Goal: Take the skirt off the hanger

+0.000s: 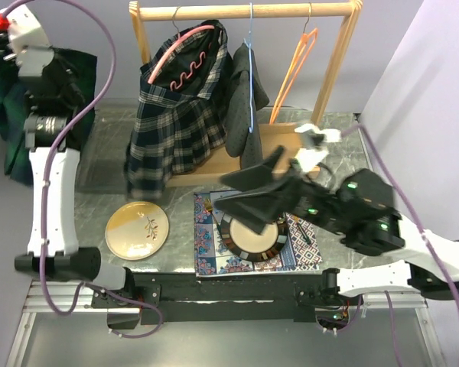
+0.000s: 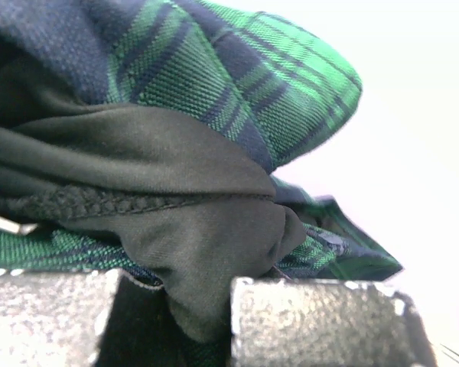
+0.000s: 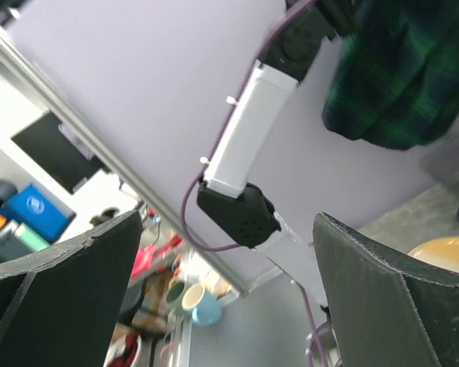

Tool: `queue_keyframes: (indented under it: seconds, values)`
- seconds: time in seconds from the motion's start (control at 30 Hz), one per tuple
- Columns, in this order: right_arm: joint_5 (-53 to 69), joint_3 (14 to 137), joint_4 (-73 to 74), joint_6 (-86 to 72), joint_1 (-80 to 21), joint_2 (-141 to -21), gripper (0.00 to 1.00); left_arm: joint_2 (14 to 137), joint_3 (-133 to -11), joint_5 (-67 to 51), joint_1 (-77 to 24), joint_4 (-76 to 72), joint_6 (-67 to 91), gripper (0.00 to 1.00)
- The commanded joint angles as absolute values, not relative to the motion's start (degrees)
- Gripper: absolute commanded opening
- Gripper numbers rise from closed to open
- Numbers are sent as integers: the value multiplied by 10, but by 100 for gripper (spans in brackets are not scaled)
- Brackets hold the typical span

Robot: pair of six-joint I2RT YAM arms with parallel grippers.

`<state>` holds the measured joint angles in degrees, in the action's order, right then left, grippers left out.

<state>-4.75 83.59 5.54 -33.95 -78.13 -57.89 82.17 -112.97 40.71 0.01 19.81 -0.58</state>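
Observation:
A green and navy plaid skirt (image 1: 11,145) hangs bunched at the far left, off the rack. My left gripper (image 2: 203,306) is shut on a fold of its dark lining, and the plaid cloth (image 2: 237,76) fills the left wrist view. In the top view the left fingers are hidden behind the wrist and the cloth. An orange hanger (image 1: 294,65) hangs bare on the wooden rail (image 1: 245,11). My right gripper (image 1: 229,191) hovers open over the placemat with nothing between its fingers (image 3: 76,290). The right wrist view shows the skirt (image 3: 398,69) beside the left arm.
A dark plaid garment (image 1: 172,115) hangs on a pink hanger (image 1: 185,38), and a grey garment (image 1: 249,99) on a blue hanger. A yellow plate (image 1: 136,229) lies front left. A round striped dish (image 1: 252,237) sits on a patterned placemat (image 1: 206,252).

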Motion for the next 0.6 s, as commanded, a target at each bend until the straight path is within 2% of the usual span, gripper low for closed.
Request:
queue_keyframes:
  seconds: [0.0, 0.27, 0.4, 0.57]
  values:
    - [-92, 804, 19, -316, -782, -547, 100, 845, -1166, 335, -2, 126, 30, 1]
    - [-105, 774, 2, -277, -780, -532, 100, 848, -1035, 290, -2, 72, 67, 1]
    - [-113, 756, -18, -279, -781, -527, 100, 880, -989, 309, 22, 81, 80, 1]
    - [-116, 744, -23, -279, -780, -514, 100, 922, -933, 185, 92, 106, 197, 1]
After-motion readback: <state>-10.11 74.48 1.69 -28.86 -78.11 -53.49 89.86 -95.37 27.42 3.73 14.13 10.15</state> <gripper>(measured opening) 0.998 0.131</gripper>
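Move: The left hand holds the bunched green skirt high up, and the clear tray it is being taken to lies about 12 cm ahead of this hand, 6 cm to its right and some 55 cm below. The black-and-white plaid skirt hangs roughly 12 cm ahead, 32 cm right and 20 cm lower; the yellow plate is 15 cm back and 16 cm right, down on the table. From the empty right hand the tray lies about 44 cm ahead, 39 cm left and 55 cm down. Still pinching the green skirt, the left hand carries it forward about 10 cm and lowers it some 16 cm towards the clear tray, first mostly forward, then dropping ever more steeply as the fingers tip down and swing slightly clockwise. Meanwhile the right hand, empty and wide open, dips a little right and comes most of the way back, sinking about 3 cm with a small clockwise turn. ##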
